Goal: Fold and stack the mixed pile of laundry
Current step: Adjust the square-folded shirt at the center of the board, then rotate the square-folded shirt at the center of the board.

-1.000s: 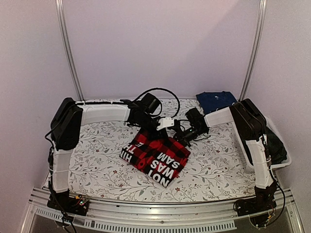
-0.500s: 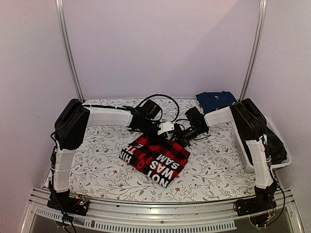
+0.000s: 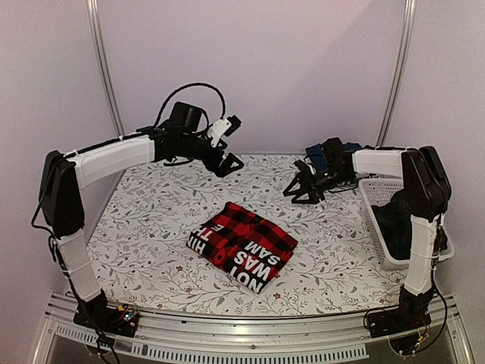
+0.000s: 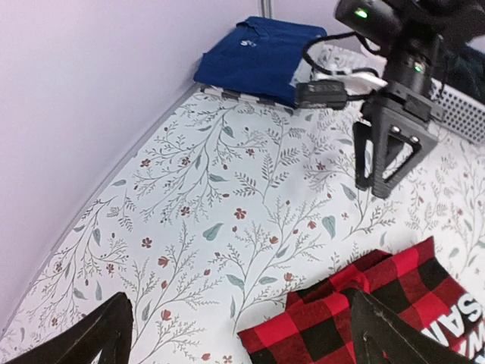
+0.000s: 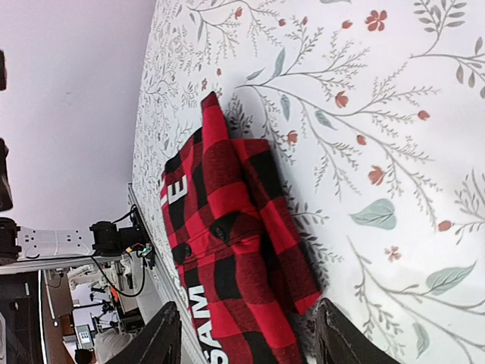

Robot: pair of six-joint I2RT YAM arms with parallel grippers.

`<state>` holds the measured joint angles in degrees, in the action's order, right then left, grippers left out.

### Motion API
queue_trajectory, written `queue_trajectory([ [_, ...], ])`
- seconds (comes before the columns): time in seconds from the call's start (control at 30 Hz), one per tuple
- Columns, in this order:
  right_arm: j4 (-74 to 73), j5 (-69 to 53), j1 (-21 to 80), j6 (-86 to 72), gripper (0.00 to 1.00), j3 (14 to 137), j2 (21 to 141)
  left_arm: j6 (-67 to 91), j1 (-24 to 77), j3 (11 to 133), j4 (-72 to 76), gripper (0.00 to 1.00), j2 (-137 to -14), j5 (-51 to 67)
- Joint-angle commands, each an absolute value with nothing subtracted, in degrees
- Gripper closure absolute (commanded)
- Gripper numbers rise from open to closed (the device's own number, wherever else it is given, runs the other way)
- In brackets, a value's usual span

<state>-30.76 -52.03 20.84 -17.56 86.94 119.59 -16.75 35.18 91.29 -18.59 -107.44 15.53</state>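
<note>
The red-and-black checked shirt [image 3: 242,244] lies folded flat mid-table, white lettering along its near edge. Neither gripper touches it. My left gripper [image 3: 233,142] hangs open above the back left of the table, nothing between its fingers. In the left wrist view the shirt's corner [image 4: 379,303] shows beyond the wide-spread left gripper [image 4: 239,341]. My right gripper [image 3: 299,189] is open and empty at the back right. Its wrist view looks past the right gripper [image 5: 250,337] at the shirt [image 5: 227,212]. A navy folded garment [image 3: 333,155] sits in the far right corner, partly behind the right arm.
A white lattice basket [image 3: 377,227] stands at the right edge with a dark garment [image 3: 398,224] inside. The floral table cloth [image 3: 151,227] covers the table. The back wall is close behind the left gripper. The navy garment [image 4: 261,49] lies against that wall.
Both grippers were shut low at the shirt's far edge. They have opened, let go of it and drawn up and apart, left to the back left, right to the back right.
</note>
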Motion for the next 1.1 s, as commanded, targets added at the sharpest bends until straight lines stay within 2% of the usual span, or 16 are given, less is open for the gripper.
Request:
queue_trajectory([
  [0.0, -35.2, -52.9, 24.0, -14.5, 0.40, 79.9, 113.1, -5.3, 30.6, 93.2, -24.6, 0.00, -107.4, 27.2],
  [0.07, -36.6, -51.8, 25.9, -13.1, 0.39, 76.6, 112.0, 0.6, 28.2, 89.0, -20.3, 0.00, -104.1, 31.2],
  [0.2, -35.9, -47.5, 29.4, -12.2, 0.39, 70.5, 111.4, 12.2, 25.4, 77.1, -6.8, 0.00, -96.5, 32.0],
  [0.4, -34.7, -37.2, 30.0, -14.3, 0.40, 68.2, 112.3, 14.9, 24.6, 69.4, -3.1, 0.00, -90.5, 27.1],
  [0.6, -36.5, -32.6, 29.9, -12.8, 0.64, 71.7, 115.2, 24.1, 22.9, 59.0, 6.5, 0.00, -84.4, 23.4],
  [0.7, -36.9, -32.4, 29.4, -11.8, 0.69, 75.6, 119.5, 32.1, 19.9, 56.3, 9.6, 0.00, -84.2, 30.6],
  [0.77, -37.7, -33.7, 29.1, -10.7, 0.83, 79.5, 122.8, 33.2, 19.2, 56.1, 10.1, 0.00, -85.9, 35.7],
  [0.8, -38.2, -34.1, 29.1, -10.2, 0.94, 81.6, 124.5, 32.4, 19.4, 56.4, 9.0, 0.00, -86.8, 36.3],
  [0.83, -38.8, -34.2, 28.9, -9.3, 0.99, 83.6, 126.4, 32.0, 19.8, 56.5, 8.0, 0.00, -87.2, 36.1],
  [1.07, -44.0, -29.0, 24.8, -7.0, 1.00, 104.1, 135.2, 32.8, 20.4, 54.7, 9.6, 0.00, -88.7, 36.0],
])
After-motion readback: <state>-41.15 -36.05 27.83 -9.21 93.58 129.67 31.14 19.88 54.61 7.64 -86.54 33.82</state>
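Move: The square-folded shirt's right corner lies some 8 cm back from the right hand, about 1 cm to its right and 9 cm below. The shirt's middle is about 11 cm back and 12 cm left of that hand, the blue folded shirt some 19 cm ahead and 15 cm right, the white basket roughly 29 cm right and 3 cm back. From the left hand, that corner is some 11 cm back, 15 cm right and 21 cm below. The right hand swings about 13 cm back and comes down to the shirt's right corner while its wrist tips the fingers some 20 degrees steeper, then closes its half-open fingers on the corner and drags it forward, the hand running some 10 cm forward low over the board. The left hand, still wide open and empty, withdraws about 11 cm left and a little back, away from the shirt, its wrist turning well over. ##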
